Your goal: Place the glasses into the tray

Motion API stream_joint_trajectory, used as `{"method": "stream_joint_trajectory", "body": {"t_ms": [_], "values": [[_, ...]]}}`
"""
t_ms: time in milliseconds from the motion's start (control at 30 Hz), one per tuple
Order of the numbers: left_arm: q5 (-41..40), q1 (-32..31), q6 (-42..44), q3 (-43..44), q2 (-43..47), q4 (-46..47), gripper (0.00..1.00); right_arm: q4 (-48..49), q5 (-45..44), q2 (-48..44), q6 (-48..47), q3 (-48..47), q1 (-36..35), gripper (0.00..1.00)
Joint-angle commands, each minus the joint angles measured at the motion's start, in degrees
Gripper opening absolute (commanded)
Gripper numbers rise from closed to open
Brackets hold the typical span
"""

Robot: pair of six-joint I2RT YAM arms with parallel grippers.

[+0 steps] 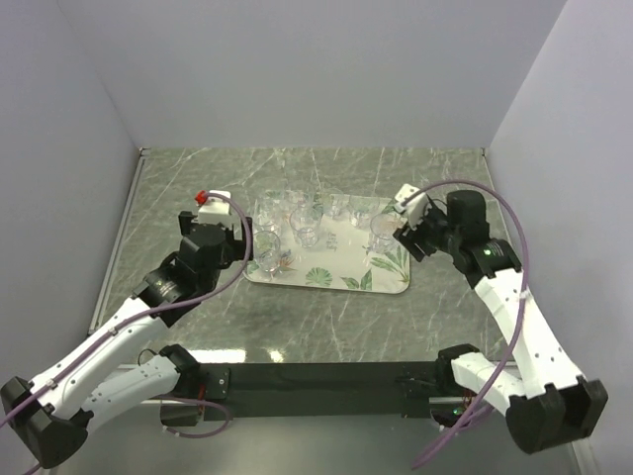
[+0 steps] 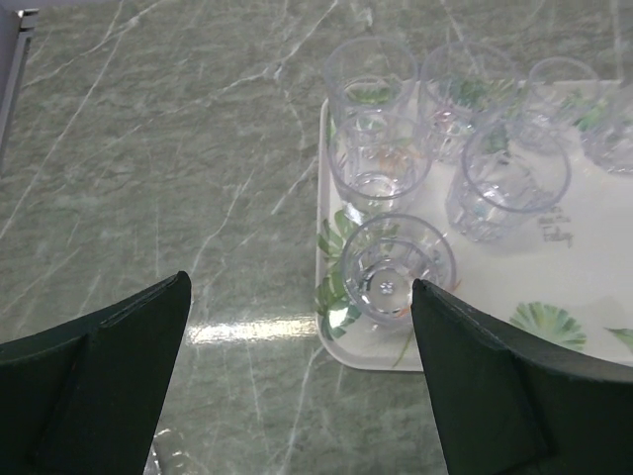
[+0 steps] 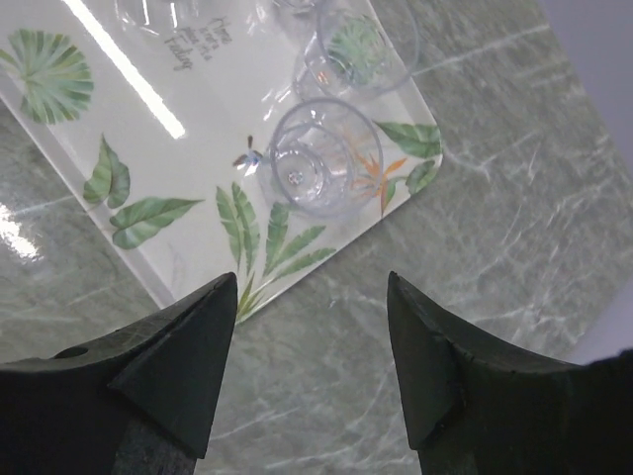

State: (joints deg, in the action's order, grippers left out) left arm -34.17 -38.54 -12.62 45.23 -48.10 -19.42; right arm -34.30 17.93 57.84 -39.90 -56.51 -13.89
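Observation:
The tray [image 1: 341,247] lies in the middle of the green marble table, with several clear glasses standing upright on it. My left gripper [image 1: 244,240] is open and empty at the tray's left edge. In the left wrist view it [image 2: 299,282] hovers over the tray's [image 2: 584,247] near left corner, next to the nearest glass [image 2: 396,269]. My right gripper [image 1: 403,236] is open and empty at the tray's right edge. In the right wrist view it [image 3: 312,279] sits just off the tray's [image 3: 198,89] corner, a short way from a glass [image 3: 316,163].
Grey walls close in the table at the back and both sides. A metal strip [image 1: 132,203] runs along the left edge. The black base rail [image 1: 316,381] lies along the near edge. Bare marble shows in front of the tray [image 1: 326,317].

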Motion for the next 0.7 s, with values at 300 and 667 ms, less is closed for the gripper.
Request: {"method": "stream_joint_trajectory", "body": {"t_ms": [300,667], "values": [[7.63,0.22,-15.49,10.4,6.96,-13.7,0.99,4.25,13.79,-10.29,6.68,9.66,7.64,0.69],[8.51,0.22,-28.85,12.95,8.99,-24.52,0.99,-1.72,20.64,-9.77,7.2,6.59,8.88,0.69]]}}
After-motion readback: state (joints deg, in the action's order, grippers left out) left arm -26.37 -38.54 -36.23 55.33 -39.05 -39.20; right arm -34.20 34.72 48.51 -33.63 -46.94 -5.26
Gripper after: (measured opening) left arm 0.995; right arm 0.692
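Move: The last glass still on the table stands about 11 cm back from my left hand, 13 cm to its left and some 18 cm below. The nearest glass in the tray is about level with this hand and 10 cm to its right, while the tray's near left corner is 4 cm back and 4 cm right. From my right hand, that last glass is roughly 54 cm left and 12 cm back; the tray glass it has just left is 5 cm ahead and 4 cm left. I draw my open left hand back about 5 cm and lift it nearly as far, easing down a touch at the end, away from the tray glasses and rolling its left side down some 25 degrees. Meanwhile my right hand, empty and still partly open, backs off about 4 cm from its tray glass and sinks slightly, rolling its left side up. ##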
